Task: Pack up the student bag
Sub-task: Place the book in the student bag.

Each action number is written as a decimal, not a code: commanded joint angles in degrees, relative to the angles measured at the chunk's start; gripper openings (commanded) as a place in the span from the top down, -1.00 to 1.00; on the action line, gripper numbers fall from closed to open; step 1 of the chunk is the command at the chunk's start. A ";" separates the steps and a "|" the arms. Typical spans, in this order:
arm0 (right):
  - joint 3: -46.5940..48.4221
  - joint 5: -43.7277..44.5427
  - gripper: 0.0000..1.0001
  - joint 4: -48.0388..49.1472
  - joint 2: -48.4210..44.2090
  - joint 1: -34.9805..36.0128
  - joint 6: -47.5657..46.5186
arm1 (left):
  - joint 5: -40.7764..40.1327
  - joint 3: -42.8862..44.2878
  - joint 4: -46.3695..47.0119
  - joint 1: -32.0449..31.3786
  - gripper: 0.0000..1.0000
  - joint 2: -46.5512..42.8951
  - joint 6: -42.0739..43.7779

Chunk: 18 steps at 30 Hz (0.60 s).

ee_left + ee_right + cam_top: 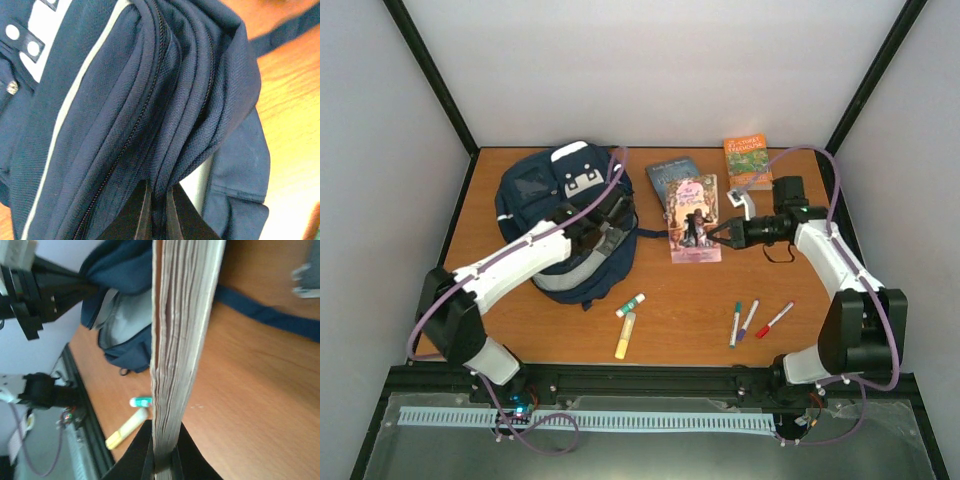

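The student bag (545, 210), navy with white patches, lies on the left half of the table. My left gripper (616, 222) is at the bag's right side. In the left wrist view this gripper (159, 200) is shut on a fold of the bag's fabric (165, 125) beside a zipper. A pink book (693, 222) is pinched at its right edge by my right gripper (715, 235). In the right wrist view that gripper (162, 452) is shut on the book's page edges (185, 315). The bag (125, 270) lies beyond them.
A dark blue book (670, 178) lies partly under the pink one, and an orange-green book (748, 163) is at the back right. A green-and-white glue stick and yellow highlighter (625, 336) lie near the front. Green (735, 323), purple (748, 320) and red (775, 320) markers lie front right.
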 commanded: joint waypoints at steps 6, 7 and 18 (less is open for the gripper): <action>6.18 -10.81 0.94 -9.84 5.07 10.58 4.35 | -2.18 5.74 4.89 -0.23 0.98 -4.90 3.02; 5.95 -11.79 0.94 -10.03 5.22 11.45 4.86 | -2.30 5.76 5.26 -0.23 0.99 -5.00 3.03; -6.33 -15.07 0.94 -3.50 3.94 21.86 11.92 | 1.13 4.92 8.50 1.83 0.98 -8.76 2.23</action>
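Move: My right hand already holds the book, my left already pinches the student bag's upper flap. The bag's mouth lies about 25 cm to the left of my right hand, 3 cm back and 13 below; from my left hand it is some 5 cm back, 4 left and 10 below. From my right hand, the glue stick lies roughly 12 cm back and 17 left, the highlighter 19 back and 18 left, and the blue book about 19 ahead and 4 left, all about 18 below. I sweep the book back and to the left in my right hand, about 14 cm in all, heading for the near side of the bag's mouth; after a slight rise I dip a little at the end, turning the wrist some 30 degrees so the fingers swing round from slightly forward to slightly back. My left hand keeps its pinch and lifts the flap about 5 cm, most of it early. ##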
